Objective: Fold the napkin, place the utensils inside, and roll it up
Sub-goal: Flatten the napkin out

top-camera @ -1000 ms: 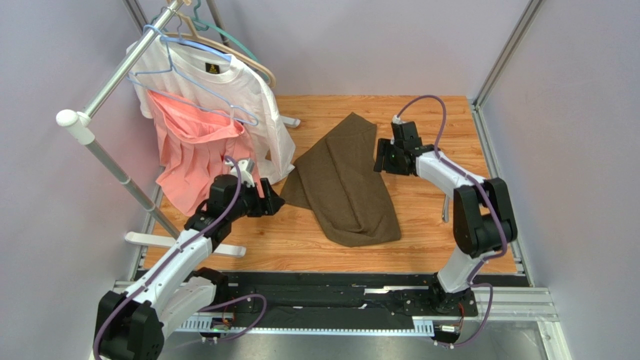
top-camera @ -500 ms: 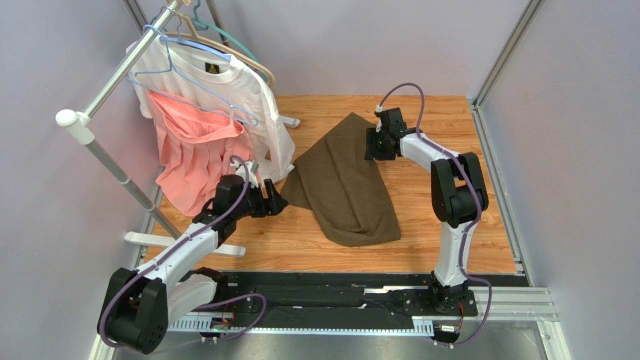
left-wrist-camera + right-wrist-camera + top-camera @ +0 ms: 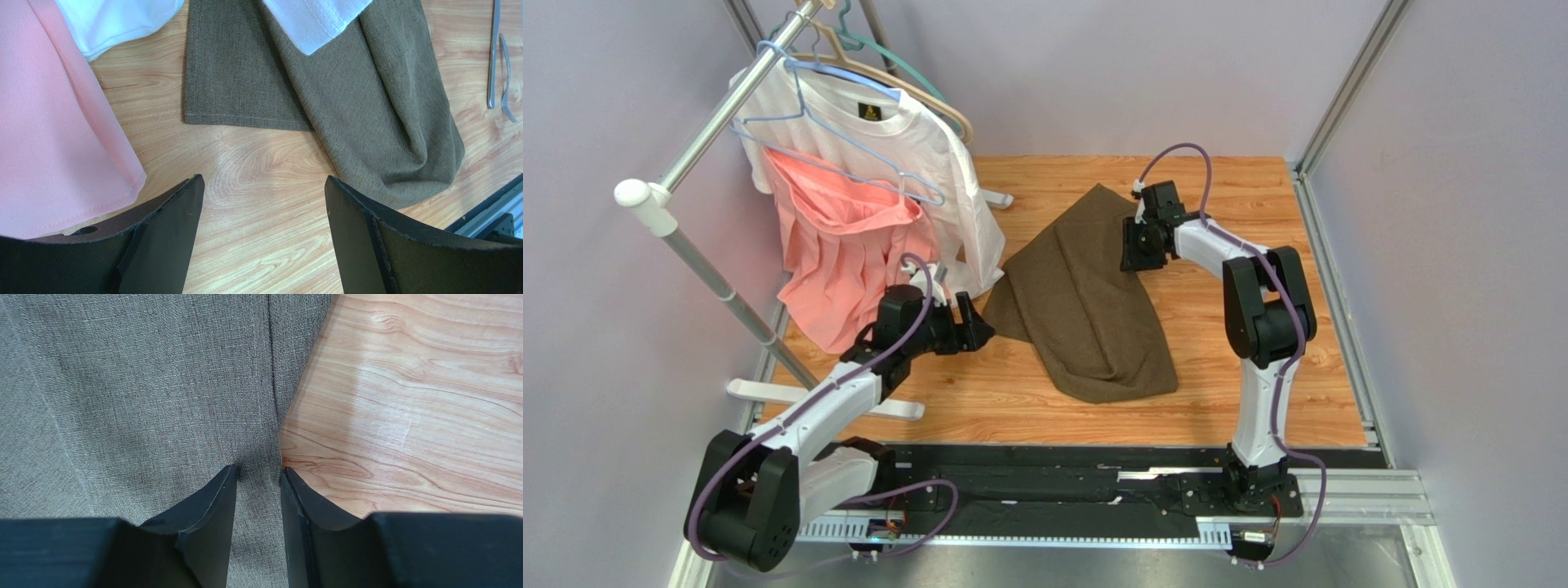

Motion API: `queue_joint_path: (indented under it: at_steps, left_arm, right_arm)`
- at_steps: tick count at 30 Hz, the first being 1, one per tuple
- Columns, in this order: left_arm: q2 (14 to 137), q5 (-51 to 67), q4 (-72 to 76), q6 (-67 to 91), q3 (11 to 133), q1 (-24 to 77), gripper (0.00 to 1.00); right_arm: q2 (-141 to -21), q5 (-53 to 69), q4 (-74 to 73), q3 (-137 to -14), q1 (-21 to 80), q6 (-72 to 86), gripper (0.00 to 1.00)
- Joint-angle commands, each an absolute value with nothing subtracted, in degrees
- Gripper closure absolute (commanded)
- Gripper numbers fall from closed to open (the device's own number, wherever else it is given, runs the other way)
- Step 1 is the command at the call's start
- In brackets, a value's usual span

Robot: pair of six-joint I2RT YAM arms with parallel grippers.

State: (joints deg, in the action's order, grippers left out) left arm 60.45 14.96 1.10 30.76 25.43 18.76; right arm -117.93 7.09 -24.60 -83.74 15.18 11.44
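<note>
The dark olive-brown napkin (image 3: 1087, 294) lies crumpled and partly doubled on the wooden table (image 3: 1210, 368). My right gripper (image 3: 1128, 251) is down on its far right edge. In the right wrist view the right gripper (image 3: 259, 470) straddles a ridge of the napkin (image 3: 135, 386), jaws narrowed but with a gap still showing. My left gripper (image 3: 979, 331) hovers by the napkin's left corner; the left gripper (image 3: 264, 179) is wide open over bare wood, short of the napkin (image 3: 380, 110). The utensils, a knife (image 3: 493, 55) and a fork (image 3: 506, 79), lie side by side beyond the cloth.
A clothes rack (image 3: 707, 135) stands at the left with a white T-shirt (image 3: 891, 147) and a pink garment (image 3: 836, 245) hanging close to my left arm. The shirt's hem (image 3: 319, 24) overlaps the napkin. Walls enclose the table; a black rail (image 3: 1075, 472) runs along the front.
My right arm swung left and away from me onto the napkin's far right edge, and its jaws narrowed around the cloth. The left gripper edged slightly toward the napkin, still open.
</note>
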Motion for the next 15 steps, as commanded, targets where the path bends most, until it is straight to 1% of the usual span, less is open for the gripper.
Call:
queue_joint_path:
  at_steps: [1, 3, 5, 8, 9, 10, 15]
  left_arm:
    - [60.4, 15.5, 3.3, 30.5, 25.8, 18.9, 0.18]
    - [60.2, 15.3, 3.2, 30.3, 25.8, 18.9, 0.19]
    - [59.9, 15.3, 2.9, 30.2, 25.9, 18.9, 0.18]
    - [59.6, 15.1, 2.5, 30.2, 25.8, 18.9, 0.18]
    - [59.5, 15.0, 2.5, 30.2, 25.8, 18.9, 0.18]
    - [59.5, 15.1, 2.4, 30.2, 25.8, 18.9, 0.18]
    - [59.8, 14.9, 1.4, 29.8, 26.1, 18.9, 0.18]
  right_arm:
    - [-118.6, 8.0, -24.8, -84.9, 14.5, 10.5, 0.66]
    - [-118.7, 7.8, -25.0, -84.7, 14.3, 10.4, 0.70]
    - [-118.7, 7.6, -25.0, -84.7, 14.0, 10.3, 0.71]
    - [-118.6, 7.1, -25.1, -84.4, 13.4, 9.9, 0.82]
    - [-118.7, 7.6, -25.3, -84.4, 13.4, 9.8, 0.97]
    - [-118.7, 8.1, -25.5, -84.5, 13.1, 9.8, 1.00]
    - [-117.0, 6.4, -26.6, -83.9, 12.9, 9.3, 1.00]
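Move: The napkin's right edge is directly below the right hand's half-open fingers, about 1 cm down and level with them otherwise. The napkin's far tip lies some 17 cm ahead and 5 cm left of that hand, and its near end roughly 20 cm back and 2 cm to the right. The knife is about 16 cm right and 9 cm back. From the left hand, the same edge is about 20 cm right, 16 cm ahead and 7 cm below. Rightward, about 1.5 cm and low over the table, the right hand draws outward from the napkin's middle while its fingers go from roughly a third open to fully shut, pinching the napkin's right edge at the tips and tugging it along. The wrist keeps its steep downward slant, with no real turn. ##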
